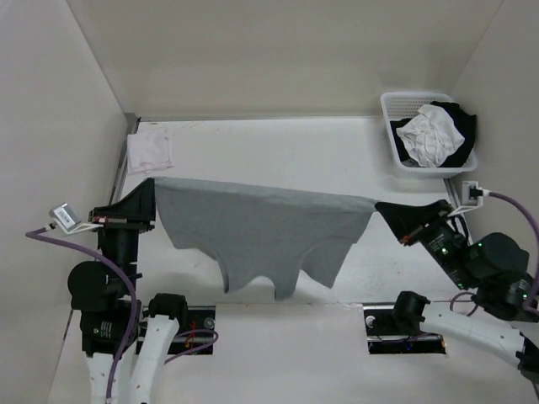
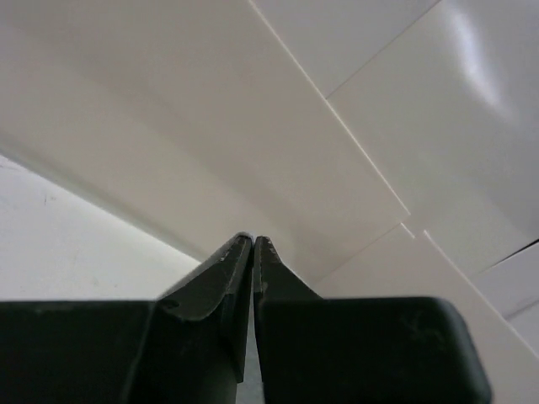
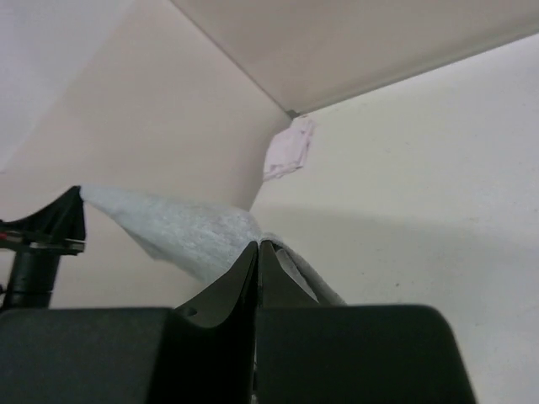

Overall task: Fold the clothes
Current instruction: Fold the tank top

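The clothes, a heather-grey knit garment, hang stretched in the air between my two grippers. Their shoulder straps and neckline droop toward the near edge of the table. My left gripper is shut on the garment's left corner. My right gripper is shut on its right corner. In the right wrist view the grey cloth runs from my shut right gripper across to the left gripper. The left wrist view shows the left gripper with its jaws pressed together against the wall; almost no cloth shows there.
A white basket with white and black garments stands at the back right. A small white cloth lies in the back left corner. Walls close in the table on the left, back and right.
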`<state>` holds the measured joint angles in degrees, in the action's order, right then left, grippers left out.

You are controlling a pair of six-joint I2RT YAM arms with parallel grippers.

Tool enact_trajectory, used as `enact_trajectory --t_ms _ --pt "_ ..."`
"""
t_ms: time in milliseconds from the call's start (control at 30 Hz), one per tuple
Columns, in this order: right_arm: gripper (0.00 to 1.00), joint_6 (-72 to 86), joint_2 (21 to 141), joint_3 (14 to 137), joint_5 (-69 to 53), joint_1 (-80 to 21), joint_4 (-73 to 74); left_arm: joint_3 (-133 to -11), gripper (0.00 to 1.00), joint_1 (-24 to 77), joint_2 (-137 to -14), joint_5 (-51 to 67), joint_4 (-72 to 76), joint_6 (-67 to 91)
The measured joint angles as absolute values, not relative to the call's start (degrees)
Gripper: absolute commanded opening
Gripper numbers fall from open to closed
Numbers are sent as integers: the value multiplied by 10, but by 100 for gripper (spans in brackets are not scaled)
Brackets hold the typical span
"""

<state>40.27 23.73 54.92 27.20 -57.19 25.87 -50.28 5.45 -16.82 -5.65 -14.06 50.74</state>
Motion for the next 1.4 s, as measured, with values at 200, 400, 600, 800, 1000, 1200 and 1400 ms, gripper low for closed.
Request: enact_trajectory --t_ms 200,400,600,800,1000,1200,1400 --pt "1 364 269 586 381 -662 276 -483 0 54 -171 -60 -176 500" --pt "0 341 452 508 244 -416 174 -380 0 52 -306 -69 -130 501" --pt "0 359 722 487 80 -216 64 -365 0 46 -662 -71 17 517" --pt "0 363 950 640 -5 -151 25 -491 0 37 -926 -56 81 534" --pt "0 362 997 720 -35 -120 7 -563 1 31 -951 -45 133 536" --pt "0 380 891 578 -41 -119 -38 -467 1 57 -825 -49 167 537" --pt "0 409 770 431 -41 -124 -61 -334 1 54 -693 -45 181 539"
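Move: Both hands already hold the raised tank top by its two upper corners. The bare table patch it is taken to is about 20 cm ahead of the left hand, 18 cm right and 41 cm below; from the right hand, 23 cm ahead, 19 cm left and 37 cm below. The pink cloth lies 32 cm ahead and 14 cm left of the left hand; the basket is 40 cm ahead and 24 cm right of the right hand. Both hands, still pinching, swing the tank top forward and down some 30 cm, then draw back about 10. ##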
